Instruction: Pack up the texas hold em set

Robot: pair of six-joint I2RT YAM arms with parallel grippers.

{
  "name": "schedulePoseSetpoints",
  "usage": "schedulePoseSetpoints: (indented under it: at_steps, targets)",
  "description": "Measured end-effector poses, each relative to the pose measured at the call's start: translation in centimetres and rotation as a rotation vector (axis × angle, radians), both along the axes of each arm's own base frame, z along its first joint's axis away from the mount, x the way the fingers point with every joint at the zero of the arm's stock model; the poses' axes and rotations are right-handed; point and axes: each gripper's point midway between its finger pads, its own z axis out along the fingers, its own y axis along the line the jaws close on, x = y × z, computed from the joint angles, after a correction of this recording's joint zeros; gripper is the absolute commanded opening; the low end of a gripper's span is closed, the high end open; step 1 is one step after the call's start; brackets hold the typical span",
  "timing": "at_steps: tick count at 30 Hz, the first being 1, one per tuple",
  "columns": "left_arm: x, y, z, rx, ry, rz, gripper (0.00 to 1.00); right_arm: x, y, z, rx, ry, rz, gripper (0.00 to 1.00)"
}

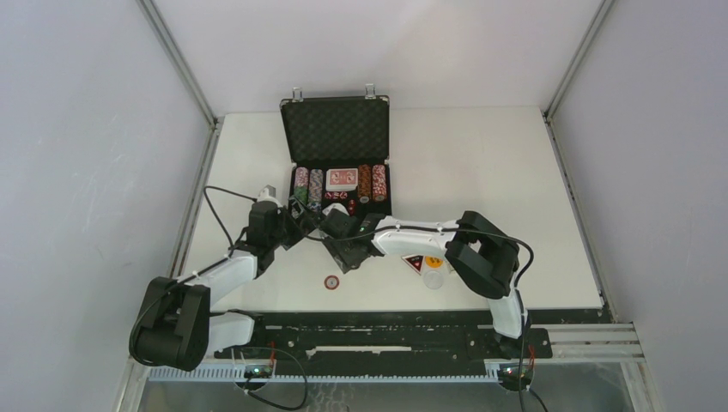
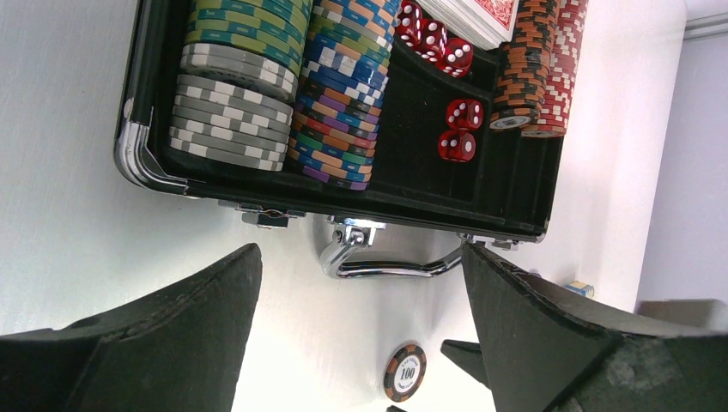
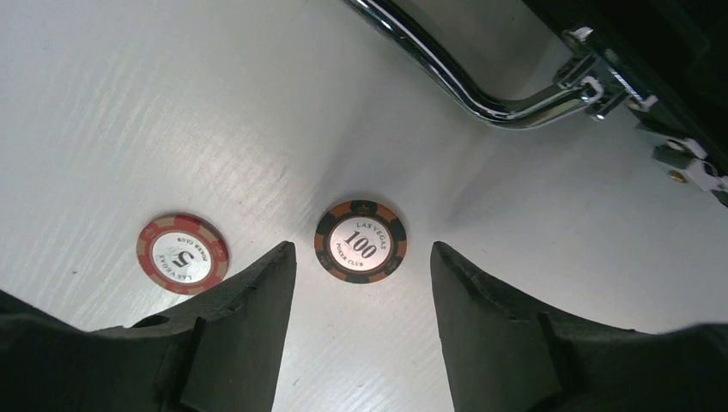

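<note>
The black silver-edged case [image 1: 336, 129] stands open at the back of the table, with rows of striped poker chips [image 2: 339, 90], red dice [image 2: 459, 129] and a red card deck [image 1: 342, 178] inside. In front of its metal handle [image 3: 481, 90] an orange-and-black "100" chip [image 3: 360, 242] lies flat on the table. My right gripper [image 3: 360, 249] is open just above it, one fingertip on each side and not touching. A red "5" chip [image 3: 182, 254] lies to the left of it. My left gripper [image 2: 360, 257] is wide open, facing the handle [image 2: 386, 264], with nothing in it.
Coloured dealer buttons [image 1: 425, 263] and a pale round piece [image 1: 433, 279] lie under the right forearm. The two wrists sit close together in front of the case [image 2: 343, 202]. The right arm's fingertip [image 2: 464, 356] shows in the left wrist view.
</note>
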Motion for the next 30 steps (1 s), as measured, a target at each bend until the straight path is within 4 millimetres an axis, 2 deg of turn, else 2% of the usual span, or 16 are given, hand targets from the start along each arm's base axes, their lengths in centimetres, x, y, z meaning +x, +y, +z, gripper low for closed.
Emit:
schedulePoseSetpoints:
  at_steps: [4, 17, 30]
  targets:
    - [0.0, 0.0, 0.0, 0.000, 0.000, 0.000, 0.91, -0.2, -0.1, -1.4, -0.023, 0.021, 0.003, 0.64]
    - [-0.1, -0.1, -0.1, -0.003, 0.005, -0.007, 0.91, -0.1, 0.3, -1.4, -0.014, 0.011, 0.003, 0.45]
    - [-0.1, -0.2, -0.1, -0.007, 0.006, -0.012, 0.91, 0.2, 0.2, -0.7, -0.011, -0.015, -0.005, 0.45]
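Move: The 100 chip lies flat on the table almost right under the right hand, about 1 cm ahead of its fingertips' midpoint and 2 cm below. The red 5 chip is some 4 cm back and 5 cm to the left of the hand; the case's handle lies about 8 cm ahead and 3 cm left. From the left hand, the 100 chip is roughly 8 cm back, 11 cm to the right and 6 cm down. Straight down about 1.5 cm over the 100 chip, quickly, the right hand brings its open fingers around it, stays low with the wrist nearly still, and narrows them from about two-thirds to just under half open. At the very end it starts to rise, under 1 cm, with one fingertip over the chip's edge. ##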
